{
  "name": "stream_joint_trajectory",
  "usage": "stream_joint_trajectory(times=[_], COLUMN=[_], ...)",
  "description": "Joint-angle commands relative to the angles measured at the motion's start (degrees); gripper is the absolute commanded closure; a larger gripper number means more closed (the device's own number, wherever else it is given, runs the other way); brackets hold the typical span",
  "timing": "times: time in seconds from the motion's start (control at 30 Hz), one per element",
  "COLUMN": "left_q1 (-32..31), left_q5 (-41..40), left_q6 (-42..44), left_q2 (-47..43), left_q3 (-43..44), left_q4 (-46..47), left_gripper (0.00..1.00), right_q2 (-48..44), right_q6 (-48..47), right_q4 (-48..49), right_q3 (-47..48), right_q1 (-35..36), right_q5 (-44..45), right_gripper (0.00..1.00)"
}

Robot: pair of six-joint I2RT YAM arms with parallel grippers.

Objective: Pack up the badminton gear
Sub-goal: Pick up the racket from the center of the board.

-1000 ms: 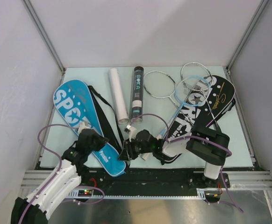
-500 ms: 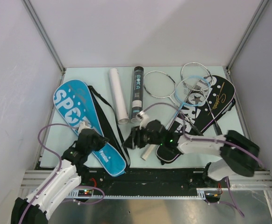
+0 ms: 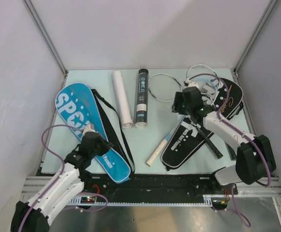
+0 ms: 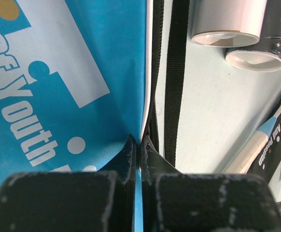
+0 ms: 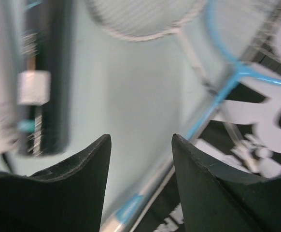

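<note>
My left gripper (image 3: 90, 140) is shut on the right edge of the blue "SPORT" cover (image 3: 77, 113), which lies flat at the left. The left wrist view shows the jaws (image 4: 140, 145) pinching that blue fabric (image 4: 58, 72) beside its black strap (image 4: 176, 72). My right gripper (image 3: 184, 102) hovers open and empty at the back right, over the racket heads. Beneath its jaws (image 5: 140, 140) runs the light blue racket's shaft (image 5: 217, 101). That racket's handle (image 3: 157, 152) lies front centre. A silver racket (image 3: 162, 88) lies behind.
A white tube (image 3: 122, 99) and a black tube (image 3: 141, 96) lie side by side at the back centre. Two black covers overlap at the right, one with white lettering (image 3: 186, 140), one with a gold signature (image 3: 230, 99). The blue cover's strap (image 3: 109, 123) trails across the mat.
My right arm has swung from the front centre, near the racket handle, to the back right above the racket heads, and its jaws have opened wider. The left arm has stayed put.
</note>
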Motion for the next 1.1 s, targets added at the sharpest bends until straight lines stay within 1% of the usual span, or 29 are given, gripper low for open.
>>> stream_joint_trajectory(times=[0.0,0.07,0.17,0.3,0.53,0.7,0.8,0.87,0.97,1.07], left_q1=[-0.1,0.0,0.0,-0.1,-0.1,0.0,0.0,0.0,0.0,-0.1], left_q5=[-0.3,-0.6,-0.6,-0.3,-0.2,-0.1,-0.2,-0.3,-0.3,-0.2], left_q6=[2.2,1.8,1.6,1.6,1.3,0.8,0.6,0.4,0.2,0.0], left_q2=[-3.4,-4.6,-5.5,-5.5,-5.7,-6.1,-6.4,-6.6,-6.7,-7.0], left_q3=[0.3,-0.2,-0.5,-0.1,0.0,-0.2,-0.3,-0.4,-0.5,-0.6], left_q4=[-1.4,-1.6,-1.8,-1.9,-2.1,-2.2,-2.3,-2.4,-2.6,-2.8], left_gripper=[1.0,1.0,1.0,1.0,1.0,1.0,1.0,1.0,1.0,1.0], right_q2=[3.4,4.2,5.3,6.8,10.7,13.8,15.7,16.9,17.4,16.2], right_q6=[4.4,10.5,18.7,24.9,29.8,30.9,31.0,30.8,30.0,27.7], right_q4=[-11.9,-13.0,-13.4,-11.4,-8.1,-7.0,-5.8,-5.0,-4.1,-3.1], right_q3=[4.1,4.3,3.9,2.0,0.4,0.4,0.4,0.4,0.4,0.3], right_q1=[-7.7,-9.1,-8.6,-6.5,-5.2,-4.2,-3.8,-3.6,-3.0,-1.8], right_q5=[6.5,6.4,5.8,5.4,5.7,6.0,5.4,5.1,6.0,8.2], right_gripper=[0.43,0.45,0.45,0.44,0.45,0.45,0.48,0.54,0.7,0.83])
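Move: The racket lies in the board's centre; the spot to grip, low on its slim blue-and-white shaft, is about 1 cm back, 3 cm right and 13 cm below the right gripper. On the table, the black bag's middle lies some 20 cm to the right and level with this gripper, and the black tube about 18 cm ahead and 19 cm left. From the left gripper the shaft is roughly 14 cm ahead, 40 cm right and 3 cm lower. Lower the right gripper about 12 cm onto the racket's shaft: let it swing some 7 cm right first, then ease back left roughly 5 cm as it sinks. Meanwhile turn the wrist clockwise and tip the fingers farther down, so that they straddle the shaft just above the handle's blue cone; keep them half open until almost down, then start closing them around the shaft. ##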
